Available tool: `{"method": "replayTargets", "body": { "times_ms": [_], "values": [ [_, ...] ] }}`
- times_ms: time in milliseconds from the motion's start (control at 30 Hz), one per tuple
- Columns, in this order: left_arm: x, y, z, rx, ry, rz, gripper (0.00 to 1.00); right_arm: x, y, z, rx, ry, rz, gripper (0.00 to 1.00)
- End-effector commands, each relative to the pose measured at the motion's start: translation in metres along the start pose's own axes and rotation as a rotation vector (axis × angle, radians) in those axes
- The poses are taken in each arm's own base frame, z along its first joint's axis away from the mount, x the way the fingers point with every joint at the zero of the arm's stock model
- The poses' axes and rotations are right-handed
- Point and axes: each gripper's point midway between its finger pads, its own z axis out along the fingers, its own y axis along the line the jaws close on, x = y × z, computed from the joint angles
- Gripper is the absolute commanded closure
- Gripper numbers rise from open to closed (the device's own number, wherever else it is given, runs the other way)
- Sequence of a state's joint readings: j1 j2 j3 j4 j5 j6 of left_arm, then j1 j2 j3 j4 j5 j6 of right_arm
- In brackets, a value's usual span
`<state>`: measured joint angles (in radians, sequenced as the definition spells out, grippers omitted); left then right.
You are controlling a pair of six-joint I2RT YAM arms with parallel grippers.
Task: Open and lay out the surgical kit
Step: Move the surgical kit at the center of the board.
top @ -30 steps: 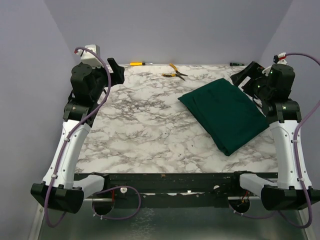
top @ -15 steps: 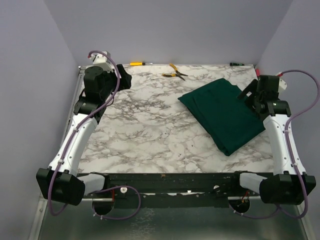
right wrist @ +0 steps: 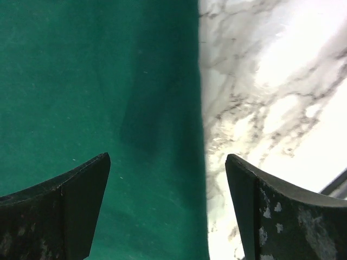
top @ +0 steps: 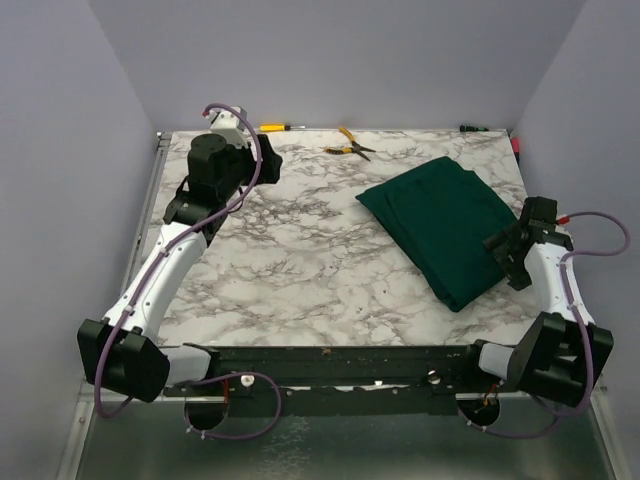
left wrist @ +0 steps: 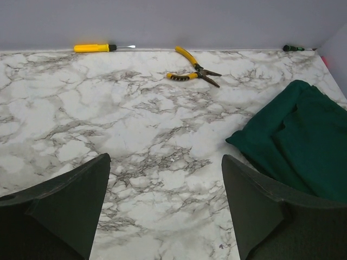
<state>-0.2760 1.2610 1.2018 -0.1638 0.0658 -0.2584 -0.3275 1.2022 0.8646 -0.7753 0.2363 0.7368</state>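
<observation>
The surgical kit [top: 445,225] lies folded shut as a dark green cloth bundle on the right half of the marble table; its contents are hidden. My right gripper [top: 506,247] hovers open at the bundle's right edge. In the right wrist view that cloth edge [right wrist: 97,81] runs between the spread fingers of the right gripper [right wrist: 168,158], which hold nothing. My left gripper [top: 265,160] is open at the far left, well away from the kit. In the left wrist view the left gripper [left wrist: 165,160] is over bare marble, with the kit [left wrist: 295,141] to its right.
Yellow-handled pliers [top: 350,146] [left wrist: 192,72] and a yellow-handled screwdriver [top: 275,127] [left wrist: 97,47] lie along the back wall. A small green-handled tool [top: 473,127] [left wrist: 295,48] rests in the far right corner. Walls close in on three sides.
The right gripper has swung down and nearer, from the kit's far right corner to its right edge. The left gripper has moved right and out over the table. Both stayed open.
</observation>
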Motion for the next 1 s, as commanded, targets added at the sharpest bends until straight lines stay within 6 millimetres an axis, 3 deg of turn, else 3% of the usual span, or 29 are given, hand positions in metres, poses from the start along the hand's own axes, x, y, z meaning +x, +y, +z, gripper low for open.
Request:
{"method": "replayTargets", "body": {
  "times_ms": [0, 233, 400, 533, 600, 767, 967],
  "values": [
    [0.004, -0.011, 0.01, 0.024, 0.002, 0.05, 0.15, 0.003, 0.032, 0.018, -0.128, 0.05, 0.003, 0.1],
    [0.016, -0.03, 0.023, 0.086, 0.038, 0.056, 0.14, 0.015, 0.048, 0.044, -0.162, 0.129, -0.038, 0.22],
    [0.016, -0.03, 0.033, 0.077, 0.039, 0.075, 0.14, 0.019, 0.052, 0.057, -0.168, 0.155, -0.078, 0.45],
    [0.013, -0.025, 0.038, 0.044, 0.032, 0.077, 0.14, 0.025, 0.067, 0.06, -0.227, 0.173, -0.135, 0.73],
    [0.012, -0.022, 0.039, 0.028, 0.029, 0.076, 0.14, 0.03, 0.079, 0.06, -0.248, 0.177, -0.189, 0.79],
    [0.014, -0.01, 0.044, -0.042, 0.027, 0.064, 0.14, 0.048, 0.124, 0.05, -0.34, 0.154, -0.377, 0.83],
    [0.022, 0.012, 0.05, -0.157, 0.028, 0.046, 0.14, 0.094, 0.176, 0.035, -0.469, 0.153, -0.666, 0.83]
  ]
}}
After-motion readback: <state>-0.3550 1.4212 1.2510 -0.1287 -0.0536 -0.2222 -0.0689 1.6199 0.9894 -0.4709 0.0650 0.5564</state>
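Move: The surgical kit's right edge is about 4 cm ahead of the open right hand, 2 cm to its left and 6 cm below; the kit's middle lies some 15 cm left and 8 cm ahead. The pliers lie about 35 cm left and 28 cm ahead, the green tool 8 cm left and 32 cm ahead. From the left hand, the kit's middle is roughly 38 cm right, 9 cm back and 29 cm below. Right hand sinks, pinches the kit's right edge, drags it 10 cm forward-left, turning counter-clockwise; left hand lowers slightly. ##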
